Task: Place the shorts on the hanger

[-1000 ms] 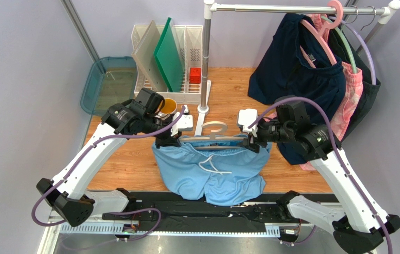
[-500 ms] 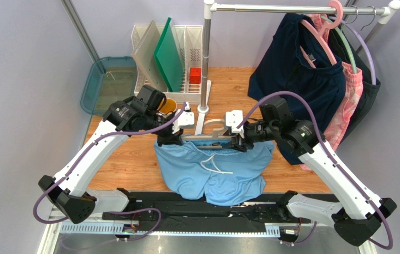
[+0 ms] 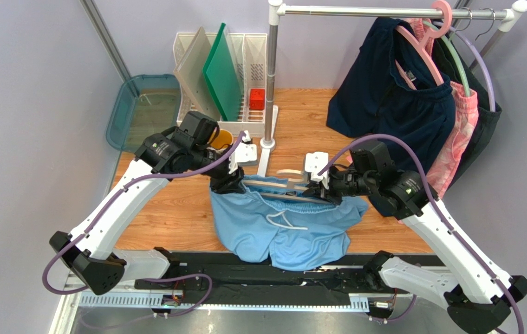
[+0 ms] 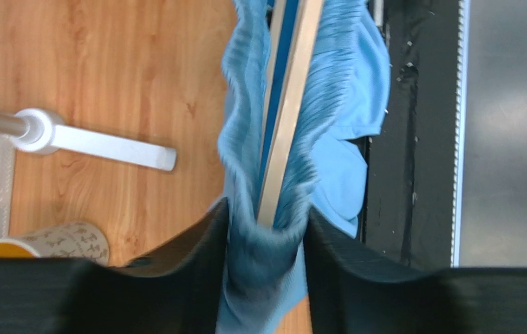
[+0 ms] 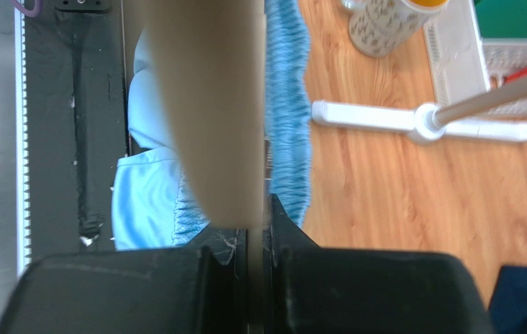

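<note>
The light blue shorts [image 3: 283, 226] hang above the table's front middle, white drawstring up. The beige hanger [image 3: 280, 184] lies across their waistband, its bar inside the gathered band. My left gripper [image 3: 225, 182] stands at the waistband's left end. In the left wrist view its jaws [image 4: 266, 223] are apart, with the bunched, blurred waistband [image 4: 262, 271] and the hanger's end [image 4: 288, 111] between the fingers. My right gripper [image 3: 322, 191] is at the hanger's right part. In the right wrist view it [image 5: 258, 216] is shut on the hanger [image 5: 210, 104], next to the waistband [image 5: 288, 104].
A clothes rail pole [image 3: 270, 76] with a white foot [image 5: 412, 122] stands just behind the hanger. A dish rack with boards [image 3: 221, 76], a cup [image 3: 221, 139] and a teal tray [image 3: 140, 108] are back left. Navy [image 3: 391, 90] and pink [image 3: 458, 136] garments hang back right.
My right gripper has shut on the hanger bar after sliding left and toward the front a little. The left jaws have widened around the waistband. The waistband now sits a little further right.
</note>
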Action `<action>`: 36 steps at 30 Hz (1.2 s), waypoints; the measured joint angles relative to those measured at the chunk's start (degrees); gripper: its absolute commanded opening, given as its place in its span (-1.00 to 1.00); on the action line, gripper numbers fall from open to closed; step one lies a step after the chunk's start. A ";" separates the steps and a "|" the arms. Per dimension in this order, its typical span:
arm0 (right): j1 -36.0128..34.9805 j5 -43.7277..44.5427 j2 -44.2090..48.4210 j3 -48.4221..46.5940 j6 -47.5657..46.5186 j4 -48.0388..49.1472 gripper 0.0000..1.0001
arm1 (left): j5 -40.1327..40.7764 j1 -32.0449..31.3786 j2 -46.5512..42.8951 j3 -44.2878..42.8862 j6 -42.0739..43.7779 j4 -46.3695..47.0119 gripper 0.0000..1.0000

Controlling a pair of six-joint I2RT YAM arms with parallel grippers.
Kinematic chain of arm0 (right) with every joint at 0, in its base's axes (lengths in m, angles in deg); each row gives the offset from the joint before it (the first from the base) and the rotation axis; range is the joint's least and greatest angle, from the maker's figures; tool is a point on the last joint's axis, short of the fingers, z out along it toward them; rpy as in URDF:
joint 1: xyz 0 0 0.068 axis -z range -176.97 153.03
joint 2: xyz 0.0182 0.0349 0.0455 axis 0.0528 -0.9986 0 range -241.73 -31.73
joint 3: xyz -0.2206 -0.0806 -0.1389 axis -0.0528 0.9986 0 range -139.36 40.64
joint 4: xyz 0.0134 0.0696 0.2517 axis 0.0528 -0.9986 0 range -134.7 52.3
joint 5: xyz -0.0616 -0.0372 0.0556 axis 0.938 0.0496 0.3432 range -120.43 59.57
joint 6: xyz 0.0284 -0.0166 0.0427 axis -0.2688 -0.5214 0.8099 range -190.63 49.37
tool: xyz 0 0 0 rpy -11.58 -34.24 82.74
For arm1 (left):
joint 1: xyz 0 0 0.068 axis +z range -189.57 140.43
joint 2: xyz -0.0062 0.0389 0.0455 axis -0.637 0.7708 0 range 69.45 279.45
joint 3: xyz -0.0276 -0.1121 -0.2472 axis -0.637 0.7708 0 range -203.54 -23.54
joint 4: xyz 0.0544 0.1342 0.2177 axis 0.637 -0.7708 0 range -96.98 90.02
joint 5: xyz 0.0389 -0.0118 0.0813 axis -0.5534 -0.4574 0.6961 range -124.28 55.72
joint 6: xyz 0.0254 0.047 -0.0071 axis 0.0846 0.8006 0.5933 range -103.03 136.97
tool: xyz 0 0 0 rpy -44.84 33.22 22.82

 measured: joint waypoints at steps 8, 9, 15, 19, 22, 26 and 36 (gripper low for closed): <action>2.82 7.23 5.01 -0.11 8.61 -7.61 -1.00 | 1.66 7.56 -1.60 -6.40 -6.60 5.11 0.99; 3.23 8.55 5.46 -0.52 9.94 -9.14 -1.00 | 1.51 9.44 -1.86 -7.96 -7.91 6.56 0.99; 11.19 14.29 5.95 -3.50 16.61 -16.26 -1.00 | 1.38 12.09 -4.74 -9.92 -12.26 10.78 0.99; 22.21 17.00 1.92 -8.90 20.02 -22.84 -1.00 | 1.27 12.04 -5.14 -9.92 -13.66 11.69 0.99; 28.02 17.81 -3.43 -16.74 21.99 -26.34 -1.00 | 1.27 12.07 -4.96 -9.92 -14.34 11.93 0.99; 33.62 17.40 -12.63 -32.92 24.06 -29.22 -1.00 | 1.29 12.07 -4.94 -9.92 -14.88 12.17 0.99; 42.05 12.41 -29.20 -62.60 27.39 -27.87 -1.00 | 1.49 12.07 -5.68 -8.13 -15.65 13.44 0.99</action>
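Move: The light blue shorts already sit around the wooden hanger pinched in the right fingers. The rail where it is being taken lies about 25 cm ahead of the right hand, 18 to its right and 28 above; the hanging navy shorts are some 18 ahead, 19 right, about level, and the rack's left post foot 26 ahead, 12 left, 25 below. From the left hand, still at the left waistband, the blue shorts' middle is about 14 right, 4 back and 10 below; the mug is 16 ahead, 3 left, 22 below. The shorts' left waistband is let go as the left fingers spread wide, and that hand backs off about 11 cm up and some 6 forward. The right hand keeps its pinch on the hanger, swings it right nearly level while turning clockwise about 65 degrees in all, then carries it forward and up, roughly 15 cm each, towards the rail. ##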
